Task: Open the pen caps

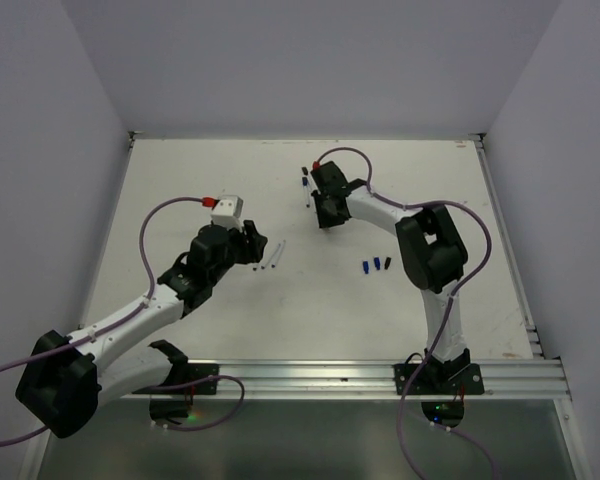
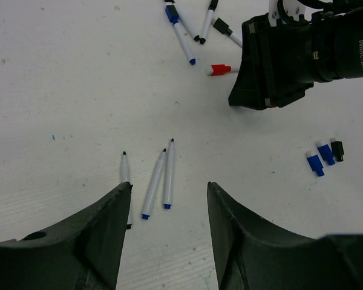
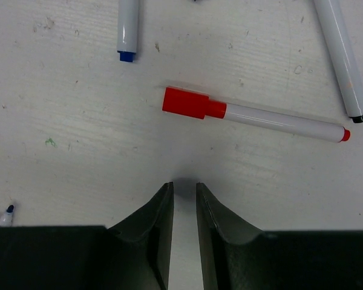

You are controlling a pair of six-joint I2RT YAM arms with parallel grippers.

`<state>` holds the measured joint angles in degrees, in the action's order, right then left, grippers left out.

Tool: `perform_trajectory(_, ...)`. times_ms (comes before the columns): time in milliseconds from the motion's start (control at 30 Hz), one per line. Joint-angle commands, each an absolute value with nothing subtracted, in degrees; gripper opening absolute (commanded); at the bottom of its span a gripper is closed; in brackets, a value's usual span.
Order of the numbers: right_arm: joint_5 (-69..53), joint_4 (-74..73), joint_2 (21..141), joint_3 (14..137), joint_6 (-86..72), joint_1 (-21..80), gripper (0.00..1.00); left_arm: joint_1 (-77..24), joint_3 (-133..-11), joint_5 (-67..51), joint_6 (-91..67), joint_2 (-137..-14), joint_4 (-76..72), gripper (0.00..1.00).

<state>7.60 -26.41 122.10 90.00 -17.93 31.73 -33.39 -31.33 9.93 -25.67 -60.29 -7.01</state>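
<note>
Three loose pen caps, two blue (image 2: pixel 314 164) (image 2: pixel 325 153) and one black (image 2: pixel 337 150), lie together on the white table (image 1: pixel 310 310); from above they show as a small cluster (image 1: pixel 376 265). A red cap (image 3: pixel 186 103) sits on its white pen, just beyond my right gripper (image 3: pixel 184 186). That gripper's jaws point down at the table, a narrow gap apart with nothing between them. My left gripper (image 2: pixel 168 187) stands part open and empty above three uncapped pens (image 2: pixel 169 174). In the top view the right gripper (image 1: pixel 323 215) is at the back middle and the left gripper (image 1: pixel 255 240) left of centre.
More capped pens lie near the right gripper: a blue-capped one (image 2: pixel 181 33) and black-capped ones (image 2: pixel 206 18). A blue-ended barrel (image 3: pixel 127 30) and a black-ended barrel (image 3: pixel 342 54) flank the red pen. White walls enclose the table; a metal rail (image 1: pixel 380 378) runs along its near edge.
</note>
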Motion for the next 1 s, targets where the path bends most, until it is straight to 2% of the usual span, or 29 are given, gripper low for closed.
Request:
perform_trajectory(0, 9.3, -24.1, 116.6, 90.0, -15.3, 32.0, 0.25, -33.1, -32.6, 9.0, -23.9, -59.6, -6.4, 0.56)
perform_trajectory(133, 11.9, -25.5, 116.6, 93.3, -8.9, 32.1, 0.28, -33.1, -33.0, 7.8, -23.9, -60.6, -7.0, 0.56)
perform_trajectory(200, 12.9, -26.8, 118.1, 96.5, -6.3, 32.0, 0.35, -33.1, -33.0, 7.6, -23.7, -61.0, -7.2, 0.56)
perform_trajectory(267, 13.9, -29.4, 119.5, 98.6, -2.4, 32.0, 0.39, -33.1, -32.9, 7.7, -23.5, -60.8, -7.2, 0.56)
perform_trajectory(300, 13.7, -29.9, 120.1, 99.3, -0.9, 32.0, 0.44, -33.1, -32.8, 7.9, -23.5, -60.8, -7.1, 0.56)
perform_trajectory(433, 9.5, -30.0, 119.2, 98.5, 8.3, 31.4, 0.55, -33.1, -32.3, 7.7, -22.9, -60.2, -6.9, 0.56)
perform_trajectory(633, -7.1, -33.0, 119.5, 100.7, 16.3, 25.8, 0.63, -33.2, -32.3, 6.1, -22.9, -61.0, -7.2, 0.56)
perform_trajectory(733, -9.7, -34.2, 120.5, 101.2, 21.7, 24.6, 0.67, -33.1, -31.9, 5.0, -22.8, -61.1, -7.7, 0.55)
perform_trajectory(967, -12.1, -42.5, 127.3, 109.2, 27.3, 24.2, 0.66, -33.1, -31.1, 4.3, -22.5, -61.3, -9.8, 0.55)
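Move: Ahead of the right hand lies the red pen, its middle about 5 cm forward, 3 cm right and 1 cm lower, lying crosswise with the cap to the left. Around it, the blue pen is some 10 cm forward and 6 cm left of the hand, one black-capped pen about 11 cm forward and 5 cm right, and the far black-capped pen roughly 14 cm straight ahead. From the left hand the red pen is about 17 cm forward, 22 cm right and 13 cm below. Rising off its low spot just short of the red pen, the right hand goes up some 6 cm and forward, then stays at that height while easing right and further forward until it is over the pen, about 5 cm farther out than before. The fingers spread from a narrow gap to about two-thirds open as the wrist turns some 35 degrees counter-clockwise, bringing the pen between the raised fingertips. ##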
